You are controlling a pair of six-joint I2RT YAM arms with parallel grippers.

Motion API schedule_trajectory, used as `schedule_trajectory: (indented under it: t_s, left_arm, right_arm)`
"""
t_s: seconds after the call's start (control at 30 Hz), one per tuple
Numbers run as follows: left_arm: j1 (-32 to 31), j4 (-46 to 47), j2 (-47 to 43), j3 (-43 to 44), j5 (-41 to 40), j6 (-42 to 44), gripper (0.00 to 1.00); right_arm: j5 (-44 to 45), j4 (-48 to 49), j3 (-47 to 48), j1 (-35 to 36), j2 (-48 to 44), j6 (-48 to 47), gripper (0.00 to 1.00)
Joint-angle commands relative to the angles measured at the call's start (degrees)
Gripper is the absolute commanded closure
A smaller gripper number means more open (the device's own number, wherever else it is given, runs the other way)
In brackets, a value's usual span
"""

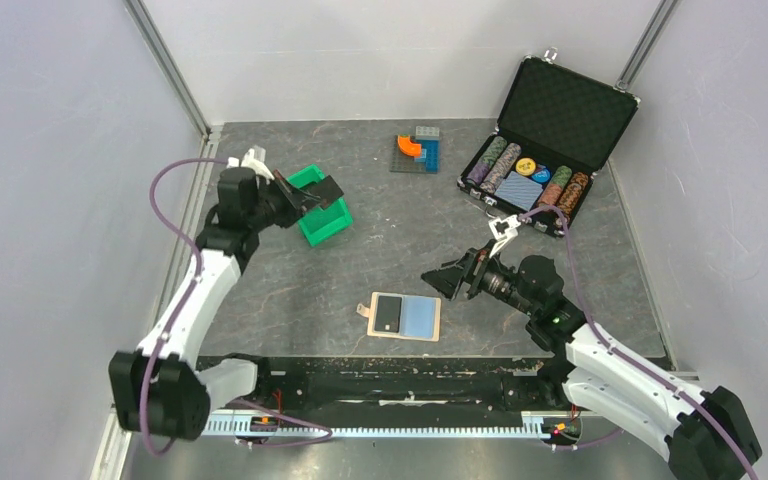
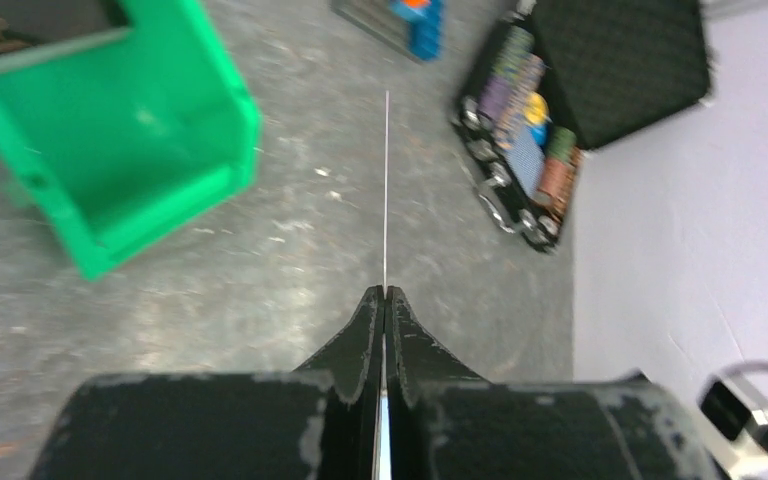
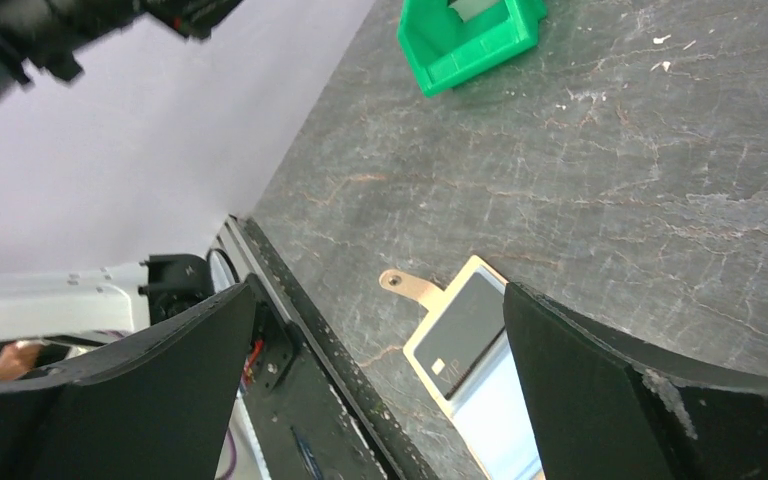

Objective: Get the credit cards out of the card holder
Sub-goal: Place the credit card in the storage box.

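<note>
The card holder lies spread open on the table near the front edge, strap tab to the left. One dark credit card rests on its left half; the right half shows a light blue pocket. In the right wrist view the card holder and this card sit below my right gripper, which is wide open and holds nothing. My right gripper hovers just right of and above the holder. My left gripper is shut on another credit card over the green bin; that card shows edge-on.
An open black chip case with poker chips and a blue deck stands at the back right. A small pile of coloured bricks lies at the back centre. White walls enclose the table on the left, right and back.
</note>
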Motion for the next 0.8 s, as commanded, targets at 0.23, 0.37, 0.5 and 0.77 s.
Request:
schedule_trajectory:
  t_s: [0.23, 0.37, 0.5, 0.77]
  left_arm:
    - [10.6, -13.8, 21.7, 17.6, -5.4, 13.4, 0.98]
    - [12.9, -12.4, 27.0, 19.8, -4.4, 11.8, 0.98]
    - [12.9, -11.1, 31.8, 22.4, -3.9, 10.8, 0.98]
    - [13.0, -10.7, 38.5, 28.4, -2.4, 9.0, 0.98]
  right_arm:
    - [-4.2, -5.6, 4.4, -0.2, -1.5, -6.0, 0.02]
    - [-4.3, -6.7, 5.5, -0.2, -1.1, -7.5, 0.02]
    - [-2.9, -7.2, 5.7, -0.2, -1.7, -7.7, 0.02]
    - [-1.6, -8.2, 5.8, -0.2, -1.8, -7.7, 0.02]
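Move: Ahead of the left hand, which already holds the credit card, the green storage box lies about 15 cm out, 5 cm to the left and 20 cm below. The card holder lies 10 cm back and 15 cm to the hand's right; the toy bricks stand some 28 cm ahead and 19 cm right. From the right hand the storage box is roughly 28 cm ahead and 27 cm left. Carrying the pinched credit card to the storage box, the left hand sweeps forward, left and down by roughly 10 cm in each; the leftward part dies out before the end, while it still goes forward and down. The wrist tips the fingers some 20 degrees further down, with a slight roll and counter-clockwise turn, and the fingers stay shut on the card. ##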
